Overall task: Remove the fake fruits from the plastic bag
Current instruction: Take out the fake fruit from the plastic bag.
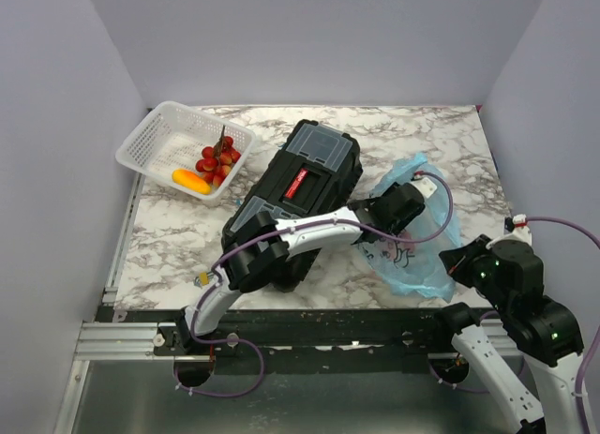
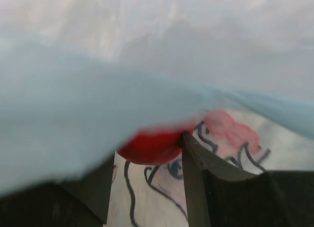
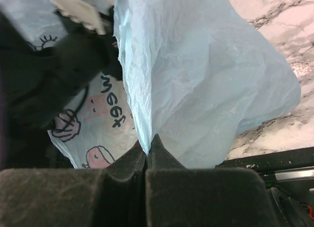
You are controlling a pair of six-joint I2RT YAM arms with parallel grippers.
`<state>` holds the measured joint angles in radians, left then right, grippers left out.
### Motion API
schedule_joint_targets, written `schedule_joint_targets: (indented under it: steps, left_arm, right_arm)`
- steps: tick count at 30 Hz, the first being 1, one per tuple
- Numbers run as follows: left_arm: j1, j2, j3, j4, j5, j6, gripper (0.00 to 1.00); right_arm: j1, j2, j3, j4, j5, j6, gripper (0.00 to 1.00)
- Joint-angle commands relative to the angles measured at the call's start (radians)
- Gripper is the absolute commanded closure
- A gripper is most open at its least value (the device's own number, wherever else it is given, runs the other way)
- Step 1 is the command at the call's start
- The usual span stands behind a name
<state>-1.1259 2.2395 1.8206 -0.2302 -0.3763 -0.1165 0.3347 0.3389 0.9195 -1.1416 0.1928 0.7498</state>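
The light-blue plastic bag (image 1: 427, 256) with its cartoon print lies at the right of the marble table. My left gripper (image 1: 405, 204) reaches into its mouth. In the left wrist view, bag film (image 2: 73, 119) drapes over the left finger, and a red round fruit (image 2: 152, 146) sits between the fingers of that gripper (image 2: 149, 149), pressed against the right one. My right gripper (image 3: 147, 149) is shut on a fold of the bag (image 3: 196, 89) at its near edge. A bunch of small red fruits (image 1: 217, 159) and an orange-yellow fruit (image 1: 191, 181) lie in the white basket (image 1: 159, 134).
A black toolbox (image 1: 305, 186) lies aslant in the middle, under my left arm. The white mesh basket stands at the back left. Grey walls close in both sides and the back. My left wrist (image 3: 44, 75) fills the left of the right wrist view.
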Motion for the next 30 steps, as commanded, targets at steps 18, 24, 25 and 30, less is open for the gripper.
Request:
schedule_joint_targets:
  steps: [18, 24, 25, 30]
  left_arm:
    - [-0.001, -0.485, -0.209, -0.152, 0.505, -0.036, 0.91]
    - [0.013, -0.572, -0.250, -0.185, 0.557, -0.044, 0.91]
    - [0.019, -0.589, -0.259, -0.188, 0.557, -0.046, 0.91]
    - [0.071, -0.657, -0.275, -0.197, 0.569, -0.071, 0.92]
  right_arm:
    - [0.001, 0.036, -0.075, 0.099, -0.006, -0.014, 0.99]
    - [0.001, 0.040, -0.080, 0.105, -0.005, -0.017, 0.99]
    - [0.001, 0.037, -0.079, 0.105, -0.004, -0.017, 0.99]
    - [0.000, 0.037, -0.080, 0.107, -0.006, -0.019, 0.99]
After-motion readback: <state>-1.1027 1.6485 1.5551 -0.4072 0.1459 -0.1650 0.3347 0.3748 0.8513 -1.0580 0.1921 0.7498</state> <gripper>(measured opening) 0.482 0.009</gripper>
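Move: The left hand is inside the plastic bag with a red fruit already between its fingers. The white basket that takes the fruits lies roughly 57 cm to its left, 13 cm farther out and a little lower; in the basket the red bunch is about 48 cm left and 11 cm ahead, the yellow fruit 55 cm left and 6 cm ahead. The toolbox stands 26 cm to the left, 2 cm back. From the right hand the basket is some 62 cm left, 31 cm ahead and 17 cm lower. Up first, then back towards its own base with a second rise, the left hand draws the red fruit out of the bag's mouth, about 16 cm up, 12 cm back and somewhat left, its grip unchanged. On the way the wrist turns some 20 degrees clockwise and tips a bit further down. The right hand keeps the bag's edge pinched shut in its fingers and eases only a centimetre or two forward and down. ##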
